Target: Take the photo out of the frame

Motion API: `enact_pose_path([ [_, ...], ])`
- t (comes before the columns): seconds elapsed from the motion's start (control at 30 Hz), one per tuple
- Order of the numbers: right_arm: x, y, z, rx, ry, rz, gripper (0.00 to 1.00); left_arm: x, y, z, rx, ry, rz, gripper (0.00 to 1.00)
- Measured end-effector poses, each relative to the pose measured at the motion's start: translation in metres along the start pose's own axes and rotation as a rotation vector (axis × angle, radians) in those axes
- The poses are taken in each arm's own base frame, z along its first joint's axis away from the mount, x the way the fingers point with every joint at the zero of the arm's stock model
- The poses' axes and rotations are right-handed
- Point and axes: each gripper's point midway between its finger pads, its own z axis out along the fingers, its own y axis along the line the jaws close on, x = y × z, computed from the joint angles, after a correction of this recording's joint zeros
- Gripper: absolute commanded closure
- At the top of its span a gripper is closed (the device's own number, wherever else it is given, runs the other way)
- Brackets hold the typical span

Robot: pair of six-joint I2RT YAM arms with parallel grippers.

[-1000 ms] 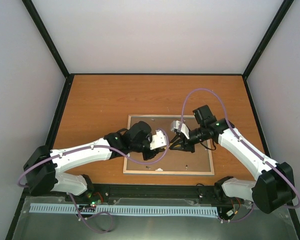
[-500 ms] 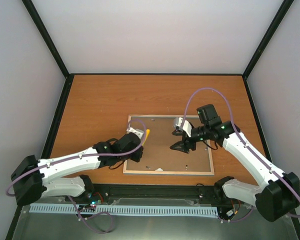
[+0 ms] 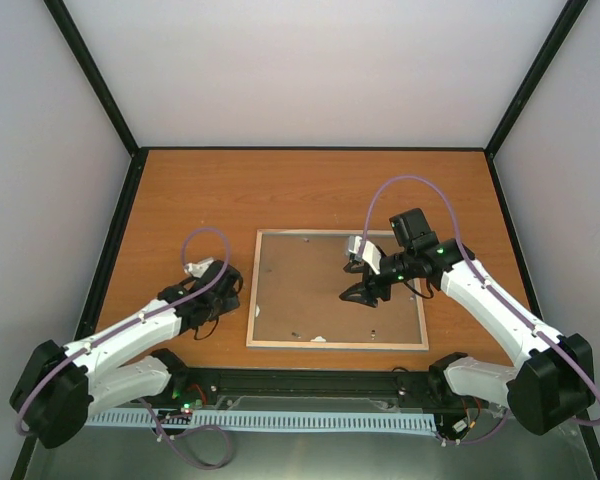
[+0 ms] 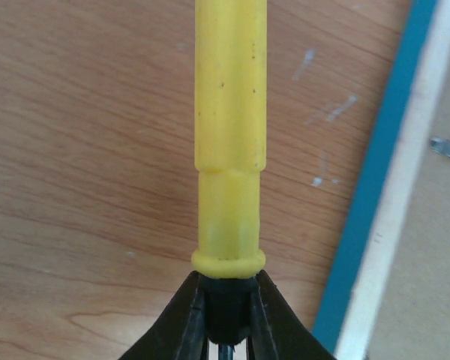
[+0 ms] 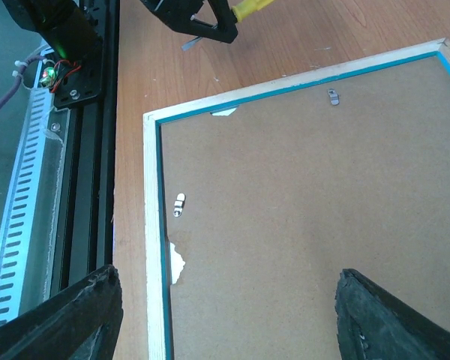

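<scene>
The frame (image 3: 251, 300) lies face down near the table's front edge, pale wood edge up, with a blue inner border (image 5: 163, 247). A brown backing board (image 5: 307, 172) fills it and hides the photo. Small metal clips (image 5: 179, 204) sit on the board. My right gripper (image 5: 229, 304) hovers open over the board's right half (image 3: 360, 292), nothing between its fingers. My left gripper (image 4: 226, 322) is shut on the black neck of a yellow-handled screwdriver (image 4: 230, 135). It sits over bare table (image 3: 215, 292), just left of the frame's edge (image 4: 405, 187).
A black rail (image 5: 90, 150) and a slotted grey cable channel (image 3: 280, 420) run along the near table edge. Enclosure walls with black posts close the left, right and back sides. Purple cables loop over both arms (image 3: 410, 185).
The two grippers were together over the frame. The right gripper has opened and stayed there. The left arm has drawn back left, off the frame, with the screwdriver.
</scene>
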Motion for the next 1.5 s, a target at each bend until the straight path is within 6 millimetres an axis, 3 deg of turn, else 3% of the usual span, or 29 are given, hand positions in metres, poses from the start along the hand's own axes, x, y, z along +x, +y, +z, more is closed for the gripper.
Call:
enact_pose_path([
  [0.2,0.002,0.001,0.001,-0.006,0.008,-0.006,0.24,0.0,0.023,0.011,-0.052,0.013,-0.116,0.93],
  [0.6,0.006,0.001,0.002,-0.016,0.02,-0.002,0.24,0.012,0.041,0.018,-0.104,0.015,-0.202,0.9],
  [1.03,0.009,0.002,0.004,-0.025,0.03,-0.003,0.25,0.016,0.047,0.02,-0.121,0.018,-0.226,0.85],
  [1.13,0.009,0.002,0.004,-0.026,0.032,0.0,0.25,0.015,0.047,0.02,-0.121,0.016,-0.231,0.68],
  [1.5,0.011,0.002,0.005,-0.032,0.039,0.008,0.25,0.015,0.049,0.019,-0.13,0.011,-0.244,0.66],
])
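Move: The left hand holds the yellow screwdriver at its collar, the handle pointing forward. The bare patch of table where it will be laid is some 4 cm to the left, 2 cm back and about 4 cm below. The picture frame, back side up, lies to the right: its middle about 24 cm right and 3 cm ahead, its near-left corner roughly 4 cm right and 10 cm back. From the idle right hand the patch is some 28 cm left, 6 cm back and 17 cm below. Still pinching the screwdriver by its collar, the left hand lowers it to the table beside the frame, then lets go there, the fingers opening partway to either side of the collar. The hand goes about 4 cm left and 3.5 cm down, easing back slightly, away from the frame's left rail, while turning some 15 degrees counter-clockwise, and stays low once the fingers have parted. ##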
